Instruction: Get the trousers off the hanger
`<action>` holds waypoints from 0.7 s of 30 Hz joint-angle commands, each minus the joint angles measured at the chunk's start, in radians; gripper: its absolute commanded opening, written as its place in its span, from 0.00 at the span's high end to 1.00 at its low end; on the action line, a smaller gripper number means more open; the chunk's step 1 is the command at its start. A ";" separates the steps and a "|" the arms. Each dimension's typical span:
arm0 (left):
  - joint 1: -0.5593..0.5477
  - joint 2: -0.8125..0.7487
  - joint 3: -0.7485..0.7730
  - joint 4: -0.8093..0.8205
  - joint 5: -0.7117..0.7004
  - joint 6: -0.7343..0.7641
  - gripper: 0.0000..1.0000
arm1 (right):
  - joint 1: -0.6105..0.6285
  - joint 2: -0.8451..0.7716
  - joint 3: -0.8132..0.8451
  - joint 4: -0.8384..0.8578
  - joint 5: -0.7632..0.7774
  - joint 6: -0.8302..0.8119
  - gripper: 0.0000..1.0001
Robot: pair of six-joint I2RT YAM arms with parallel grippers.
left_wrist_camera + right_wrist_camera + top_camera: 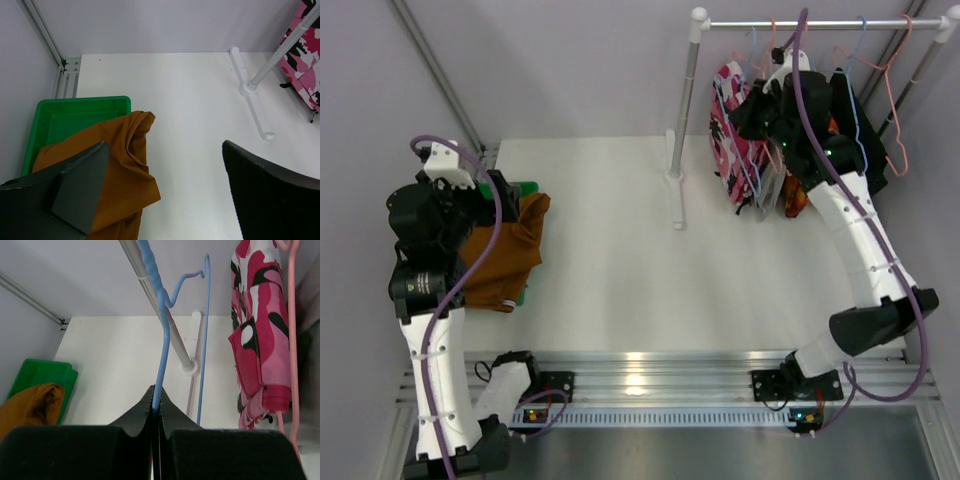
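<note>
The rust-brown trousers (505,250) (120,170) lie crumpled over the green tray (75,107) at the table's left, spilling onto the tabletop. My left gripper (510,200) (165,150) hovers high above them, open, with nothing between its fingers. The pink-red-white-black camouflage trousers (735,150) (260,340) hang folded on a hanger on the rack. My right gripper (767,110) (156,402) is up at the rack, shut on the wire of a bare blue hanger (162,340) that hooks over the rail. A grey garment (767,188) hangs behind my arm, mostly hidden.
The white rack has its rail (820,22) along the back right and its post (682,130) with a foot on the table. Pink hangers (890,90), a black garment (855,120) and an orange-patterned one (795,200) also hang there.
</note>
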 commanded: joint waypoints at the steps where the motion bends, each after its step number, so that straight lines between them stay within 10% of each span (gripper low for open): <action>1: 0.003 -0.020 -0.027 0.047 0.027 -0.044 0.01 | -0.022 0.076 0.140 0.149 -0.024 -0.002 1.00; 21: 0.003 -0.077 -0.103 0.013 -0.021 -0.007 0.01 | -0.018 0.428 0.391 0.276 -0.040 -0.025 1.00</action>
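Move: At the rack's left end, the free stretch of rail where the empty blue hanger is to go lies about 18 cm ahead of the right hand, 4 cm to its left and 9 cm above. The camouflage trousers hang some 16 cm ahead and 2 cm right, about 8 cm below; the grey trousers are 4 cm farther right, at the same depth and height. From the left hand, that stretch of rail lies roughly 32 cm ahead, 38 cm right and 12 cm up. Carrying the empty blue hanger with fingers still shut on its shoulder, the right hand reaches forward about 12.5 cm and some 4.5 cm left to the rail's end. It rises nearly 4 cm while tipping up about 10 degrees, then sinks back to its starting height to bring the hook down over the rail. The open left hand sinks about 2 cm above the green basket. ##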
